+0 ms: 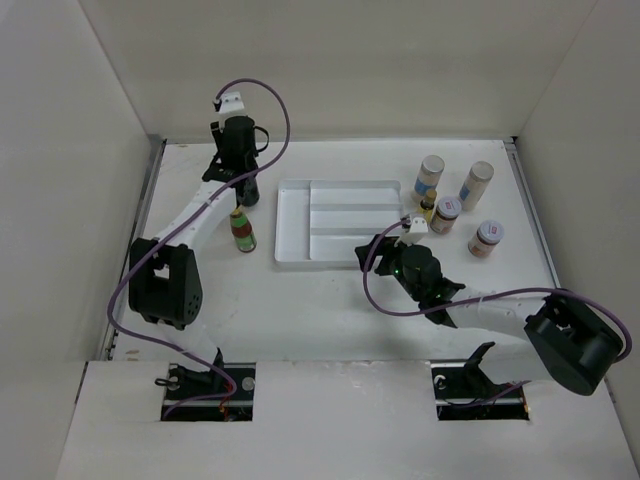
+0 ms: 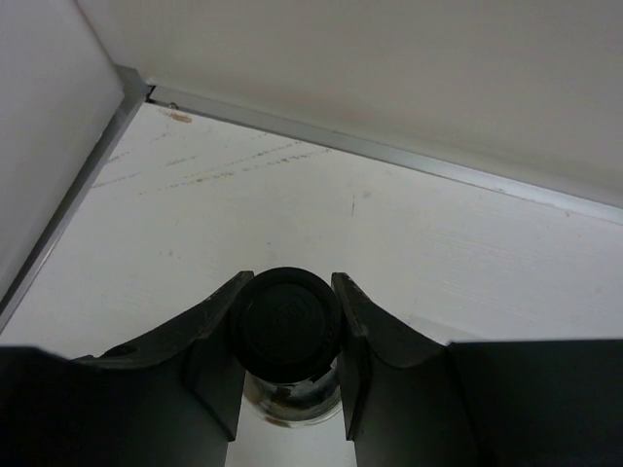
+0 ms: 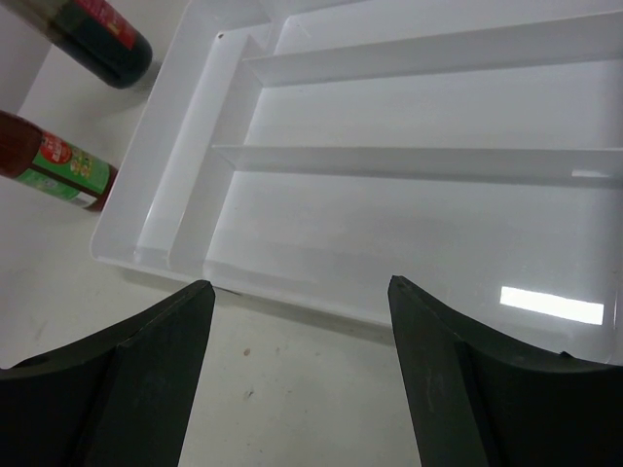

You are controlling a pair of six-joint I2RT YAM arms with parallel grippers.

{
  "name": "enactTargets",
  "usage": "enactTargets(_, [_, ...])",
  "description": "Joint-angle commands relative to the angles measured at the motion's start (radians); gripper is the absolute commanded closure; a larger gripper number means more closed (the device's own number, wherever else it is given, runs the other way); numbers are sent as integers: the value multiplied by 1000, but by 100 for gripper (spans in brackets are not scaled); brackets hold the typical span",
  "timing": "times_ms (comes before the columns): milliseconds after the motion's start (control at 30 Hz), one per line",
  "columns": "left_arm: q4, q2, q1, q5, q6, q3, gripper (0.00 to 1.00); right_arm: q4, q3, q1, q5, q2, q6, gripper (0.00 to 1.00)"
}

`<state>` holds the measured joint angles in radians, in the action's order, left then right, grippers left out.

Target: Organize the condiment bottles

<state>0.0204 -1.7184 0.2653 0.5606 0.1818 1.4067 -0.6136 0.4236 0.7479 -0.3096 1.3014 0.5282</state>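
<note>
My left gripper (image 1: 241, 182) is shut on the black cap of a tall clear bottle (image 2: 287, 316) that stands at the far left of the table; the cap sits between both fingers. Just in front of it stands a green-red, yellow-capped bottle (image 1: 241, 232). Both also show in the right wrist view, the tall dark bottle (image 3: 97, 39) and the green-red bottle (image 3: 58, 167). My right gripper (image 3: 297, 287) is open and holds nothing, just off the near edge of the white tray (image 3: 243, 282). Several white shakers (image 1: 430, 175) and a small amber bottle (image 1: 427, 206) stand right of the tray.
The white ridged tray (image 1: 293, 225) lies mid-table with nothing in its compartments. Walls close off the table at the back and on both sides, and a metal rail (image 2: 409, 161) runs along the back edge. The right arm (image 1: 500, 310) stretches across the near right.
</note>
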Motion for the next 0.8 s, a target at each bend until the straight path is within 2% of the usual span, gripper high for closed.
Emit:
enactTargets(0, [181, 138, 16, 33, -41, 101, 83, -66, 24, 8, 18, -5, 13, 21])
enactTargets(300, [207, 175, 133, 10, -38, 81, 83, -58, 29, 9, 27, 1, 21, 21])
enactTargets(467, [214, 115, 189, -8, -47, 143, 83, -58, 30, 6, 30, 10, 23, 20])
enactTargets(767, [233, 10, 222, -5, -36, 133, 83, -58, 20, -8, 26, -27, 16, 20])
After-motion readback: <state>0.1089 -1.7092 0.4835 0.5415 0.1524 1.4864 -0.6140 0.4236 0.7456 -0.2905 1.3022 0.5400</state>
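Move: The tall bottle already hangs by its neck from the left hand. The tray's narrow left-end compartment, where the bottle is being taken, is centred about 12 cm right of this hand, 6 cm back and 24 cm below it. The red-and-green bottle stands some 12 cm back and 2 cm left, the tray's wide section 30 cm right and 6 cm back. From the right hand, the compartment lies about 16 cm ahead, 21 cm left and 11 cm below. The tall bottle, still pinched at the neck just under its black cap, is carried up about 7 cm and then about 12 cm to the right by the left hand, towards the tray's narrow compartment, and starts down by some 2 cm at the end. On the way the wrist swings roughly 15 degrees clockwise and the fingers tip up about 10. ##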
